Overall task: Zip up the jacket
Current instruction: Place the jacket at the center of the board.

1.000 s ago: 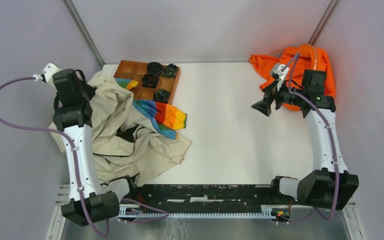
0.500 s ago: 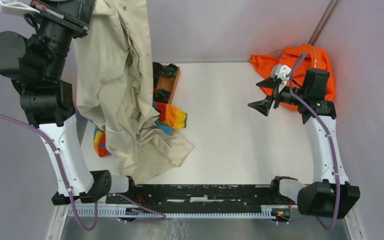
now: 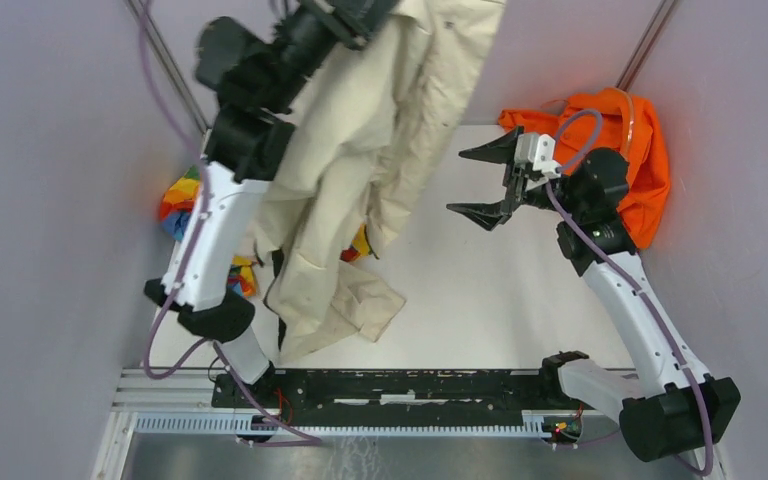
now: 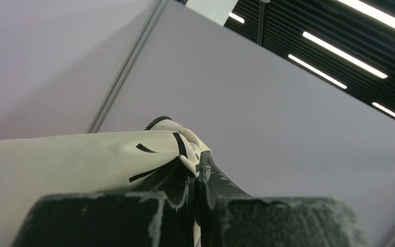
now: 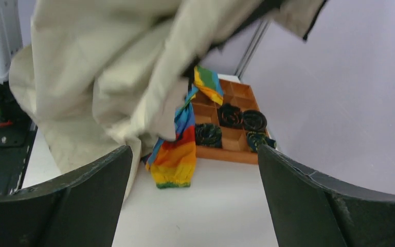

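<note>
The beige jacket (image 3: 360, 170) hangs in the air from my raised left gripper (image 3: 365, 12) at the top edge of the top view, and its lower end trails on the table (image 3: 500, 290). In the left wrist view my left gripper (image 4: 198, 165) is shut on a bunched fold of the jacket (image 4: 82, 159) with black trim. My right gripper (image 3: 480, 182) stands open just right of the hanging cloth, apart from it. From the right wrist, the jacket (image 5: 108, 77) fills the upper left ahead of the open right gripper (image 5: 194, 150). A black zipper edge shows on the fold at my left gripper.
A bright orange garment (image 3: 625, 140) lies at the back right behind the right arm. A rainbow-striped cloth (image 5: 177, 154) lies under the jacket's edge, and part of it shows at the left (image 3: 175, 195). A wooden tray (image 5: 226, 153) holds dark rolled items (image 5: 231, 116).
My left arm has lifted the jacket off the table and swung it up and to the right. More of the rainbow cloth shows at the left. My right gripper has moved left and turned toward the jacket.
</note>
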Controlling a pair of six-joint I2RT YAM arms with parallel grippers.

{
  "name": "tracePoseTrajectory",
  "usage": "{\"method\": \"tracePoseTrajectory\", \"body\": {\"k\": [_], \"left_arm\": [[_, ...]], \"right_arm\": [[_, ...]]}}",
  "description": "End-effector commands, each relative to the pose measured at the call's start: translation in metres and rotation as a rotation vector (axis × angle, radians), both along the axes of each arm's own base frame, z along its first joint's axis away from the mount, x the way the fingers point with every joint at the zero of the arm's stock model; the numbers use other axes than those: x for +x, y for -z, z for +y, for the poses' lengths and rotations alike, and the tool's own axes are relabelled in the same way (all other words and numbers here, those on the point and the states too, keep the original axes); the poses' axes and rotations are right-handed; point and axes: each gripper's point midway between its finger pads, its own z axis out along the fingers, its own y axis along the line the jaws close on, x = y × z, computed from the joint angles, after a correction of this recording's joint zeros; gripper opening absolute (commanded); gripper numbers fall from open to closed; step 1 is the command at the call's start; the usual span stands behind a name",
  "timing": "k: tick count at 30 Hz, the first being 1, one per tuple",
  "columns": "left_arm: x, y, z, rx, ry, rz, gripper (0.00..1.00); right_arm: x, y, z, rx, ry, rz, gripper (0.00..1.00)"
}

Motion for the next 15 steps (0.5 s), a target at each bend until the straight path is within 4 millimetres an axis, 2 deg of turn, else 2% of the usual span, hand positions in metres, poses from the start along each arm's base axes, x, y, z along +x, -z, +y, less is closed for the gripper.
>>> {"method": "tracePoseTrajectory", "body": {"k": [1,5,9,10,11,12,13,15], "left_arm": [[0.001,-0.015,-0.034,-0.076,-0.030,-0.108,0.02],[0.009,-0.006,-0.071,-0.109,0.048,-0.083,0.02],[0.007,0.002,-0.094,-0.129,0.108,-0.068,0.02],[0.007,0.003,-0.096,-0.126,0.113,-0.067,0.02],[0.007,0.003,-0.095,-0.121,0.109,-0.067,0.02],[0.005,0.003,-0.093,-0.111,0.097,-0.070,0.02],[0.006,0.003,-0.090,-0.099,0.076,-0.072,0.02],[0.004,0.002,-0.081,-0.071,0.024,-0.074,0.02]], "right_arm": [[-0.017,-0.060,-0.001,0.239,0.030,-0.074,0.98],[-0.018,-0.058,-0.002,0.346,0.076,0.015,0.98],[0.024,-0.045,-0.021,0.406,0.316,0.127,0.95],[0.032,-0.045,-0.025,0.393,0.363,0.125,0.88],[0.037,-0.049,-0.030,0.375,0.397,0.097,0.69],[0.043,-0.056,-0.036,0.372,0.435,0.070,0.42],[0.048,-0.066,-0.045,0.372,0.482,0.043,0.21],[0.058,-0.094,-0.067,0.381,0.563,-0.028,0.06]]}}
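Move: The left hand already holds the jacket high up; the board centre lies about 7 cm to its right, 4 cm ahead and some 70 cm below. The cable tray is 16 cm left and 23 cm ahead of it. For the open right hand, the hanging jacket's middle is about 16 cm left, 2 cm back and 5 cm above; the orange cloth is about 27 cm right, 25 cm ahead and 35 cm lower. The right hand's fingers close on a hanging fold of the jacket, pinching it, as the hand shifts about 4 cm forward and some 3 cm up and right, rolling its left side up and turning clockwise roughly 20 degrees. Meanwhile the left hand, keeping its grip, carries the jacket some 15 cm right towards the right hand, sinking about 10 cm and going 6 cm forward, slowing to a near stop. ##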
